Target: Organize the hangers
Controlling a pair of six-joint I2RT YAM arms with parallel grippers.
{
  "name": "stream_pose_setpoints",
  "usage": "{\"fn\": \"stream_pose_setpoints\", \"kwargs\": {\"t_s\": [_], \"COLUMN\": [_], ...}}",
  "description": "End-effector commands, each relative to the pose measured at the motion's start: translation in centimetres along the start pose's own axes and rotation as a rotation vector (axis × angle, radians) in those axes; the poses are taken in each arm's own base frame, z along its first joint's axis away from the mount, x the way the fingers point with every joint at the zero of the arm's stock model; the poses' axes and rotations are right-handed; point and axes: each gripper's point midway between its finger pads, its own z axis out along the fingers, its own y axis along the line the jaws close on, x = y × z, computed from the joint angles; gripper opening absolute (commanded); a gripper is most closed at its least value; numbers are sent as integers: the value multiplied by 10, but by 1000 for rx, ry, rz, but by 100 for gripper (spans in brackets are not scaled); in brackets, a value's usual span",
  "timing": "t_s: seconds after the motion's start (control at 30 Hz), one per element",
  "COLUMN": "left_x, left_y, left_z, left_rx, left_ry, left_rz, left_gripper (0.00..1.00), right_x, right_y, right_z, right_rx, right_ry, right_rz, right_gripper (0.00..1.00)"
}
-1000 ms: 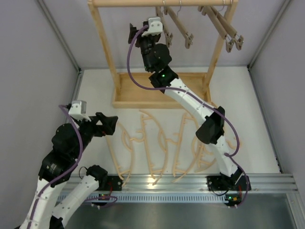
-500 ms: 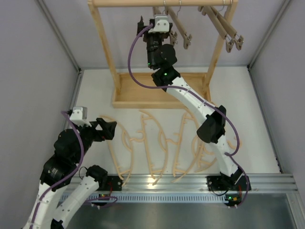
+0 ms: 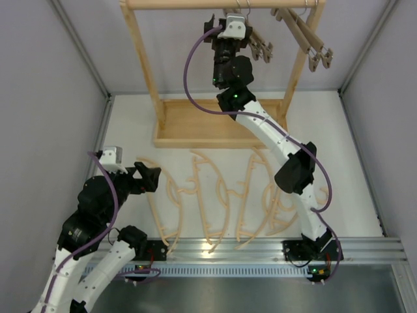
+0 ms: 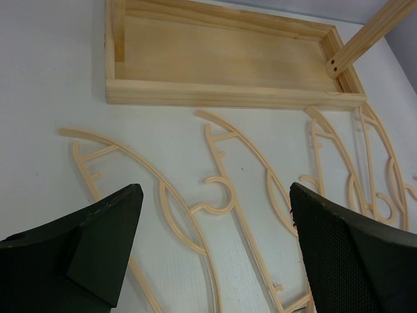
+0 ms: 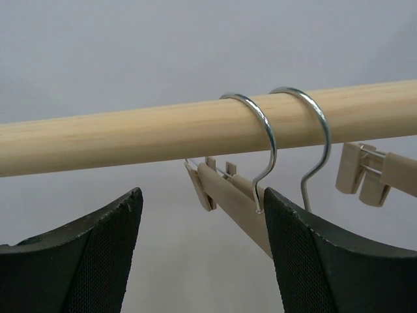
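Four pale curved hangers point(image 3: 215, 195) lie side by side on the table, and in the left wrist view they spread out as a row point(image 4: 225, 173). My left gripper point(image 3: 153, 177) hovers open at the left end of that row; nothing sits between its fingers point(image 4: 101, 241). Brown-grey clamp hangers point(image 3: 260, 44) hang from the rack rail point(image 3: 176, 4), and another pair point(image 3: 306, 36) hangs further right. My right gripper point(image 3: 229, 19) is raised to the rail and open point(image 5: 202, 202). A clamp bar point(image 5: 238, 199) on two metal hooks point(image 5: 264, 140) reaches into its gap beside the right finger point(image 5: 326, 261), not pinched.
The pale rack frame has a tray base point(image 3: 195, 124) at the back and slanted posts point(image 3: 144, 62). Its tray point(image 4: 228, 59) and one post point(image 4: 371, 36) show in the left wrist view. Grey walls close in both sides, and a metal rail point(image 3: 260, 246) runs along the near edge.
My right gripper has swung right along the rail to the left pair of clamp hangers, which now hang a little further right. My left gripper has sunk slightly.
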Motion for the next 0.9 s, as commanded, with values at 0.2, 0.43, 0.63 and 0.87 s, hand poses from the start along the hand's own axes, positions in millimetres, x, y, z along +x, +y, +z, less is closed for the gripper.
{"fn": "stream_pose_setpoints", "kwargs": {"t_s": [0.2, 0.43, 0.63, 0.87], "left_x": [-5, -4, -3, -2], "left_y": [-2, -2, -2, -3], "left_z": [2, 2, 3, 3], "left_rx": [4, 2, 4, 6], "left_ry": [-26, -24, -21, -18], "left_rz": [-12, -14, -13, -14], "left_gripper": [98, 98, 98, 98], "right_x": [-75, -81, -82, -91], "right_y": [-75, -106, -129, -158], "right_z": [10, 9, 7, 5], "right_rx": [173, 230, 283, 347], "right_ry": [-121, -122, -115, -123], "right_rz": [40, 28, 17, 14], "right_gripper": [72, 72, 72, 72]}}
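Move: The hooks of the two nearer hangers stand about 5 cm to the right of my right hand, some 3 cm ahead and 4 cm higher. The rod they hang on crosses above, its middle about 2 cm left, 3 cm ahead and 5 cm up. The hooks of the other hanger pair, by the right post, are some 22 cm to the right and 3 cm ahead, also about 4 cm up. From my idle left hand the nearer hooks lie roughly 36 cm ahead, 27 cm right and 28 cm up. I sweep my right hand about 11 cm to the right along the rod, just below it, easing up barely a centimetre at first and turning some 10 degrees clockwise. My fingers stay half-open and pointed up and forward, pushing the nearer two hangers along towards the pair by the right post, the right finger bearing on their bars. ##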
